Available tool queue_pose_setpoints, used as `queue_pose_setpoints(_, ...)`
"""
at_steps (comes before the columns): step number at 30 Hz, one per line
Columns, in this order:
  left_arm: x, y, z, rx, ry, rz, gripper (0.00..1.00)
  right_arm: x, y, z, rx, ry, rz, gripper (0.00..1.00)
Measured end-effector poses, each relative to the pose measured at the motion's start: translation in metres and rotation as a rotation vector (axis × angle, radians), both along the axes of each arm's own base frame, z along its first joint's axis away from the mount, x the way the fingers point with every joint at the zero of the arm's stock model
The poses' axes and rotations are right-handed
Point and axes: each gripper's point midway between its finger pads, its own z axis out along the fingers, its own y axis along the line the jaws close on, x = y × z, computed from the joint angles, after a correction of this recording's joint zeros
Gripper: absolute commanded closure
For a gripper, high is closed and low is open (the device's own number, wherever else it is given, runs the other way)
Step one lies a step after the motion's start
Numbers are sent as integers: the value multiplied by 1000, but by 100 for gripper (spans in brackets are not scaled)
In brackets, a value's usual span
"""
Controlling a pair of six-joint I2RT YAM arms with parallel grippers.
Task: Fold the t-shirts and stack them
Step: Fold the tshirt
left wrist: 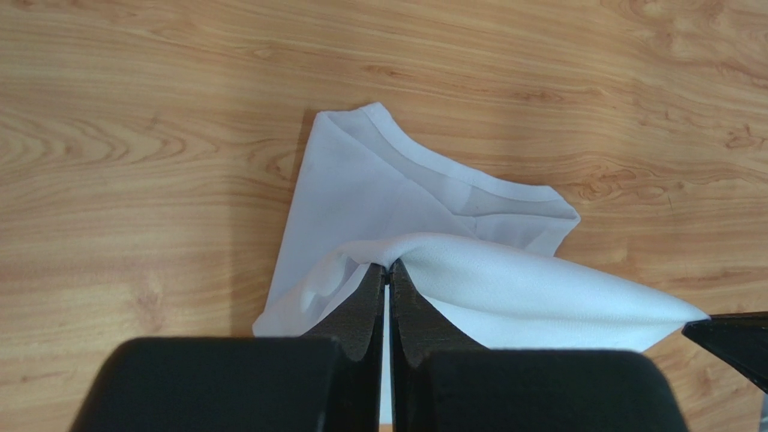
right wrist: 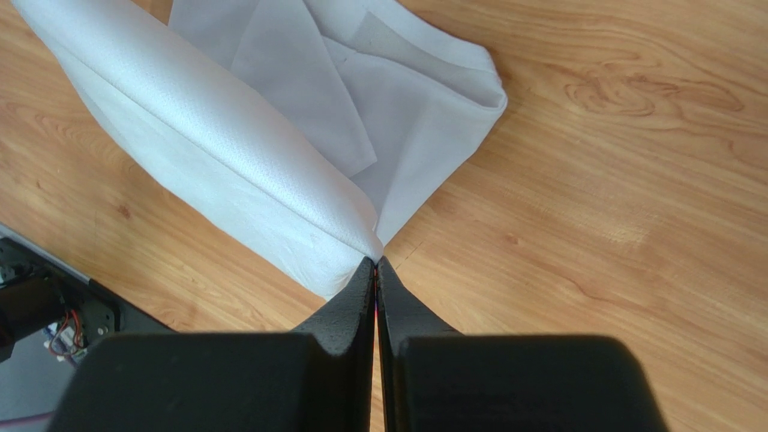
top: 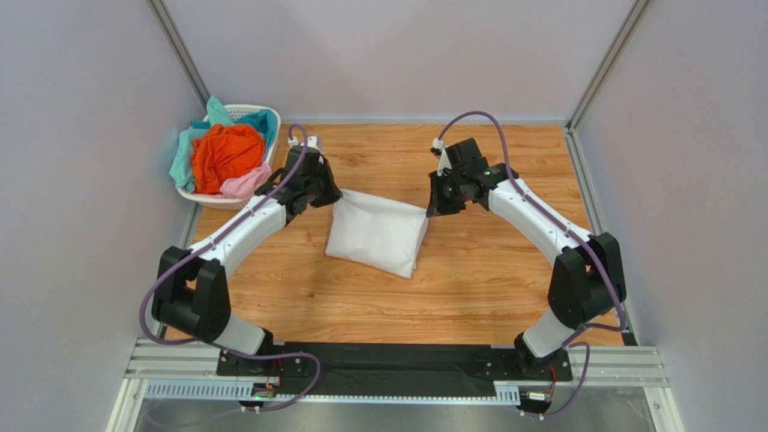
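The white t-shirt (top: 374, 238) lies partly folded on the middle of the wooden table, its far edge lifted and stretched between both grippers. My left gripper (top: 328, 200) is shut on the far left corner; in the left wrist view the cloth (left wrist: 541, 297) bunches over the closed tips (left wrist: 388, 267). My right gripper (top: 435, 208) is shut on the far right corner; in the right wrist view that corner of the shirt (right wrist: 225, 135) meets the closed tips (right wrist: 375, 262). Orange (top: 225, 155), teal (top: 185, 160) and pale pink (top: 245, 184) t-shirts are piled in the basket.
The white lattice basket (top: 245, 111) stands at the far left corner of the table, just behind the left arm. Grey walls close in the table on the left, back and right. A black base rail (top: 397, 360) runs along the near edge.
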Motion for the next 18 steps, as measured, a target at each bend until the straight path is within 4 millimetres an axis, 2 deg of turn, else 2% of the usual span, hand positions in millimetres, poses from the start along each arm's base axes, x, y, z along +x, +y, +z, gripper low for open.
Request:
queue_pose_setpoints(9,28,-8,-36,9,78,-28,100,32,-3,-22,-46,18,-46,100)
queue_pose_setpoints(18,47,-5,-48,14,100,-37,100,53,-3,-42,-69,44,-68,100)
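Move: Ahead of and about 12 cm below both hands, which already pinch the corners of the white t-shirt's hem, lies its collar edge: roughly 7 cm ahead and 7 cm right of the left hand, about 12 cm ahead and 10 cm left of the right hand. The t-shirt's near fold lies some 12 cm back and 6 cm right of the left hand. The laundry basket stands about 24 cm left of the left hand and 10 cm farther out. Lowering and reaching forward together, both hands carry the pinched hem towards the collar edge, each going about 5 cm outward while sinking 4 to 5 cm. The left drops quickly at first, then eases into more forward travel, its fingers tipping slightly farther down. Both grippers stay shut on the cloth and keep the hem stretched between them. ##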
